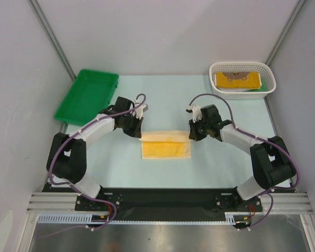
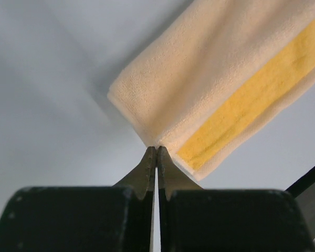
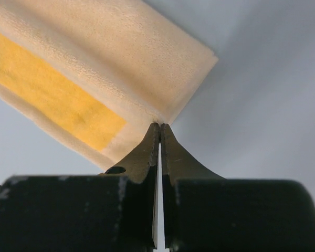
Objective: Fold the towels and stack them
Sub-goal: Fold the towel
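A yellow towel [image 1: 166,145] with a pale cream reverse lies partly folded at the table's middle, its far edge lifted and turned over. My left gripper [image 1: 138,132] is shut on the towel's far left corner; in the left wrist view the tips [image 2: 156,149] pinch the cream edge of the towel [image 2: 220,89]. My right gripper [image 1: 191,135] is shut on the far right corner; in the right wrist view the tips [image 3: 160,126] pinch the towel [image 3: 105,68]. Another yellow towel [image 1: 236,80] lies in the white basket.
A green tray [image 1: 88,94] sits at the far left of the table. A white mesh basket [image 1: 243,67] stands at the far right. The table surface [image 1: 163,100] is pale blue, with grey walls on both sides.
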You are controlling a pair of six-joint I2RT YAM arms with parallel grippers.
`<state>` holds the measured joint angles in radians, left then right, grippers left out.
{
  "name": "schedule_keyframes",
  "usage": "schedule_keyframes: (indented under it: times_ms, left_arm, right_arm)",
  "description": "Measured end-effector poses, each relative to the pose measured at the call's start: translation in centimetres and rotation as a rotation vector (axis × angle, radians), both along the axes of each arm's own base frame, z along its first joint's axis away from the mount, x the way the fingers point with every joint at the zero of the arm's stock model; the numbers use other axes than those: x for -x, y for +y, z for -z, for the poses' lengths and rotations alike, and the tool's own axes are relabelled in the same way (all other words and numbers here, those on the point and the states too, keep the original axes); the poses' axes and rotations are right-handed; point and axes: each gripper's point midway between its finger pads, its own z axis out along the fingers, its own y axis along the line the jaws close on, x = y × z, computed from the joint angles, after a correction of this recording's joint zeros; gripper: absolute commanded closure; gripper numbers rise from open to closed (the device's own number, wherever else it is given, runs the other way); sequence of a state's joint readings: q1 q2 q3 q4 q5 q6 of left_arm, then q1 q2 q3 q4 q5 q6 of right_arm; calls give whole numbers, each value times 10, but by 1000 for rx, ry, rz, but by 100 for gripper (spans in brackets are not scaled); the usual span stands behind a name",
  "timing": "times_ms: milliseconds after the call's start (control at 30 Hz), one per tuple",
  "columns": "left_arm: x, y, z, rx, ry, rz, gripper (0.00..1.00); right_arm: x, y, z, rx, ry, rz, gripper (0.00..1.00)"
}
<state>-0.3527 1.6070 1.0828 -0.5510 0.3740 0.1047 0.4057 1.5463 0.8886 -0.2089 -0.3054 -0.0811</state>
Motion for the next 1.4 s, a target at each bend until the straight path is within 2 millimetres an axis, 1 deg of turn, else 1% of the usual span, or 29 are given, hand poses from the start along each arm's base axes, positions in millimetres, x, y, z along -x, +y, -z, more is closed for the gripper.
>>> schedule_keyframes:
  times_ms: [67, 167, 233, 333, 467, 633, 667, 800, 833, 867, 900, 933, 1000, 1067, 1100, 1200, 1233, 1267, 1400]
  left_arm:
    - [12, 1, 8, -19, 19, 0, 100]
    - [22, 0, 14, -32, 45, -5, 100]
    - [26, -2, 14, -31, 50, -9, 100]
    - [30, -4, 11, -25, 47, -17, 100]
    - [35, -3, 12, -42, 52, -26, 100]
    - [48, 0, 21, -81, 91, -38, 99]
    - [51, 1, 22, -85, 97, -40, 98]
    - [58, 0, 19, -83, 103, -48, 97]
    - [59, -1, 19, -82, 102, -48, 97]
    - [59, -2, 18, -82, 102, -48, 93]
    - [60, -2, 19, -85, 103, -48, 87]
    - [61, -2, 19, -89, 105, -51, 78]
    - [66, -1, 22, -103, 118, -55, 78]
    - [72, 1, 26, -123, 137, -56, 75]
    - [75, 2, 28, -131, 145, -54, 74]
    - [86, 4, 28, -149, 163, -55, 69]
    - [88, 6, 26, -154, 158, -59, 63]
    - [88, 7, 22, -155, 147, -66, 60]
    - [83, 7, 5, -129, 96, -120, 59]
  right_arm:
    - [11, -1, 7, 17, 28, 12, 100]
    - [18, -5, 11, 36, 64, 54, 100]
    - [21, -7, 9, 34, 69, 81, 100]
    - [31, -8, 3, 18, 71, 101, 100]
    - [38, -4, -1, 6, 84, 118, 100]
    - [48, -1, 6, 1, 127, 137, 100]
    - [50, -1, 7, 2, 135, 138, 100]
    - [57, -2, 10, 10, 168, 149, 100]
    - [58, -3, 11, 11, 176, 155, 98]
    - [59, -3, 11, 12, 181, 158, 96]
    - [60, -3, 11, 10, 186, 162, 89]
    - [60, -3, 12, 7, 192, 167, 86]
    - [62, -4, 13, 11, 205, 175, 80]
    - [66, -5, 15, 16, 223, 182, 75]
    - [68, -6, 16, 21, 233, 184, 70]
    - [74, -10, 18, 38, 263, 190, 67]
    - [77, -11, 17, 43, 279, 196, 66]
    - [78, -11, 15, 47, 292, 203, 66]
    - [70, -3, -10, -3, 273, 236, 69]
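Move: The towel's near edge, where the pinched far edge is being taken, has its left corner about 11 cm back from the left hand and 1 cm to its right, 3 cm lower. Its right corner is some 10 cm straight back from the right hand and equally low. The new fold crease runs roughly 4 cm ahead of both hands. The empty green bin is about 33 cm left and 26 cm ahead of the left hand; the white basket is around 34 cm right and 40 cm ahead of the right hand. The towel's pinched edge is carried back over its yellow face towards the near hem, both hands drawing back together about 8 cm and sinking 2 to 3 cm late in the pull. The left wrist tilts some 10 degrees; the right tips and turns more, with clockwise yaw. Both grippers then open, let go of the corners and start to lift. ##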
